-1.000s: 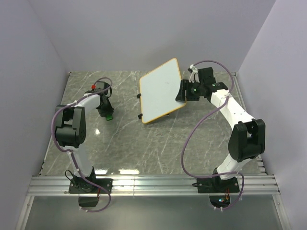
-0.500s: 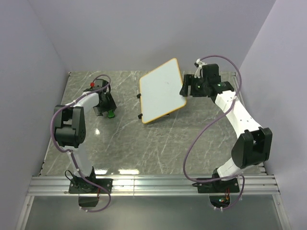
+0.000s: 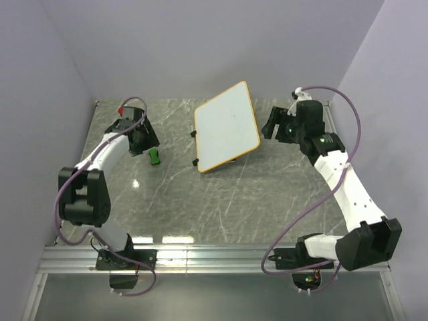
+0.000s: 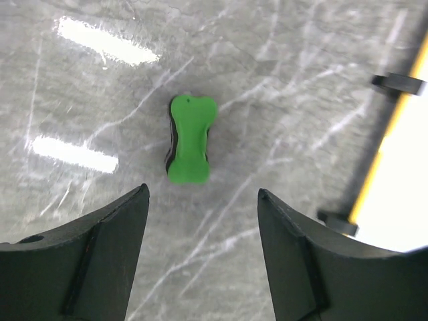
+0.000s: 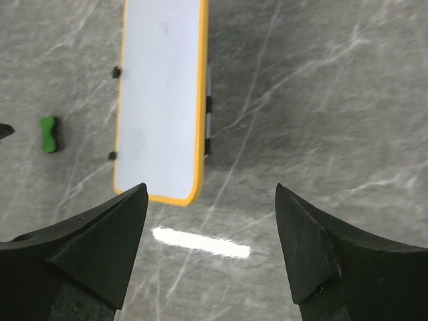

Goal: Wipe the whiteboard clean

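The whiteboard (image 3: 226, 127), white with an orange rim and small black feet, lies tilted at the back middle of the marble table; its face looks white apart from a faint speck. A small green eraser (image 3: 154, 156) lies on the table left of it. My left gripper (image 3: 147, 142) hovers just behind the eraser, open and empty; its wrist view shows the eraser (image 4: 189, 139) ahead of the open gripper (image 4: 202, 190) and the whiteboard's rim (image 4: 391, 124) at right. My right gripper (image 3: 271, 127) is open, apart from the board's right edge. Its wrist view shows the whiteboard (image 5: 160, 93) and eraser (image 5: 49, 134) beyond the gripper (image 5: 211, 188).
Grey marble tabletop (image 3: 214, 200) with lilac walls on three sides. An aluminium rail (image 3: 214, 257) carrying both arm bases runs along the near edge. Purple cables loop beside each arm.
The left gripper opened, let go of the green eraser and rose above the table. The right gripper opened, left the whiteboard's right edge and pulled away to the right.
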Tool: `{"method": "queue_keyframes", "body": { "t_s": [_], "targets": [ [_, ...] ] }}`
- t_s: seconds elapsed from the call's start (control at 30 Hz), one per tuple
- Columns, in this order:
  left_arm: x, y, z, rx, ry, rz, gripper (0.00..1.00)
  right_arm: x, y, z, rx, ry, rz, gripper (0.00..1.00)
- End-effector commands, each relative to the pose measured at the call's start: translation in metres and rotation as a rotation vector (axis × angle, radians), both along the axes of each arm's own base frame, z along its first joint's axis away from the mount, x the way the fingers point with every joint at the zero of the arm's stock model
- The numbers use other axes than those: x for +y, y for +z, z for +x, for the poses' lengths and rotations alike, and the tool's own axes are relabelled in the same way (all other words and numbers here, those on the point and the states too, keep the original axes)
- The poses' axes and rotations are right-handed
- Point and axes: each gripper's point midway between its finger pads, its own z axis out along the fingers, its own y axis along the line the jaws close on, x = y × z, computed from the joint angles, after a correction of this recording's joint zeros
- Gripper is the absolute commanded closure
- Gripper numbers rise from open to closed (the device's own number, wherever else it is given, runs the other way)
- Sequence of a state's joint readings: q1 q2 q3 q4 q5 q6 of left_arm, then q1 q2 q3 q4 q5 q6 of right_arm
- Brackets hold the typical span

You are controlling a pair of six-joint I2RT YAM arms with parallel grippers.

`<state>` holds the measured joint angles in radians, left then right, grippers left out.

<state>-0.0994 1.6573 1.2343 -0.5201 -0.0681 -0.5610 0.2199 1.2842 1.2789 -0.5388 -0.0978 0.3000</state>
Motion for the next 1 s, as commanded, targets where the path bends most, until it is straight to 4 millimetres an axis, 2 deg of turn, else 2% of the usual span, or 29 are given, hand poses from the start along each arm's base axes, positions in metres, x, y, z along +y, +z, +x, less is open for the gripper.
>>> {"method": "queue_keyframes", "body": {
  "t_s": [0.0,0.03,0.07,0.1,0.13,0.17,0.27,0.3,0.33,0.37,0.5,0.53,0.6,0.63,0.73,0.8,0.87,0.9,0.97],
  "targets": [
    [0.0,0.037,-0.007,-0.105,-0.02,-0.01,0.29,0.016,0.003,-0.007,-0.025,0.026,0.129,0.17],
    [0.0,0.036,-0.013,-0.103,-0.016,-0.011,0.29,0.021,-0.003,-0.011,-0.012,0.044,0.147,0.18],
    [0.001,0.048,-0.017,-0.135,-0.01,-0.015,0.29,0.028,0.001,-0.015,-0.016,0.07,0.187,0.18],
    [0.001,0.05,-0.021,-0.142,-0.009,-0.019,0.28,0.032,0.002,-0.019,-0.016,0.087,0.205,0.18],
    [0.002,0.045,-0.029,-0.133,0.003,-0.028,0.28,0.035,0.0,-0.025,-0.004,0.106,0.217,0.19],
    [0.002,0.054,-0.035,-0.158,0.013,-0.037,0.28,0.039,0.001,-0.036,0.006,0.138,0.223,0.19],
    [-0.002,0.054,-0.052,-0.142,0.035,-0.08,0.28,0.039,0.008,-0.065,-0.015,0.172,0.238,0.19],
    [-0.003,0.063,-0.057,-0.169,0.034,-0.097,0.27,0.039,0.006,-0.075,-0.019,0.185,0.245,0.19],
    [-0.007,0.06,-0.063,-0.167,0.028,-0.118,0.26,0.036,-0.011,-0.085,0.01,0.181,0.241,0.19],
    [-0.01,0.063,-0.066,-0.175,0.028,-0.144,0.25,0.032,-0.008,-0.097,-0.01,0.175,0.248,0.18],
    [-0.017,0.088,-0.083,-0.23,0.029,-0.207,0.12,0.029,-0.034,-0.133,0.018,0.167,0.301,0.17],
    [-0.021,0.093,-0.086,-0.234,0.021,-0.228,0.12,0.032,-0.038,-0.145,0.02,0.181,0.331,0.17],
    [-0.024,0.106,-0.095,-0.256,0.001,-0.245,0.1,0.032,-0.045,-0.155,0.03,0.182,0.351,0.17],
    [-0.027,0.111,-0.098,-0.264,-0.019,-0.255,0.07,0.031,-0.039,-0.161,0.007,0.185,0.365,0.16],
    [-0.034,0.125,-0.107,-0.285,-0.07,-0.284,0.08,0.03,-0.036,-0.176,-0.01,0.194,0.384,0.16],
    [-0.041,0.143,-0.111,-0.324,-0.107,-0.31,0.08,0.029,-0.038,-0.183,-0.011,0.194,0.39,0.16],
    [-0.039,0.156,-0.112,-0.347,-0.111,-0.303,0.08,0.027,-0.038,-0.193,-0.02,0.196,0.397,0.16],
    [-0.038,0.168,-0.113,-0.365,-0.112,-0.296,0.07,0.027,-0.039,-0.196,-0.02,0.199,0.397,0.16],
    [-0.035,0.177,-0.113,-0.374,-0.105,-0.275,0.07,0.025,-0.04,-0.202,-0.026,0.203,0.397,0.16]
  ]
}}
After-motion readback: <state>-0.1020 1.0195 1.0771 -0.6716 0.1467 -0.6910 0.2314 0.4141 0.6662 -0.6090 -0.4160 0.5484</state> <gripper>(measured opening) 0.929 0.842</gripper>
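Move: The green eraser already lies let go on the table, about 9 cm below the left hand and about 1 cm to its left, level with it fore and aft. From that hand the middle of the whiteboard is roughly 7 cm ahead and 27 cm to the right, at about hand height. For the right hand, the whiteboard's middle is some 11 cm ahead, 12 cm left and 16 cm below; the eraser is around 39 cm left, 4 cm ahead and 24 cm below. The eraser and the wiped whiteboard are left behind as both empty hands retreat: the left rises about 14 cm and draws back 11 cm, drifting slightly right, fingers tipping up, its left side dropping, its already open grip widening. The right, still open, pulls back some 19 cm from the board, sinking slightly and rolling left side up. ##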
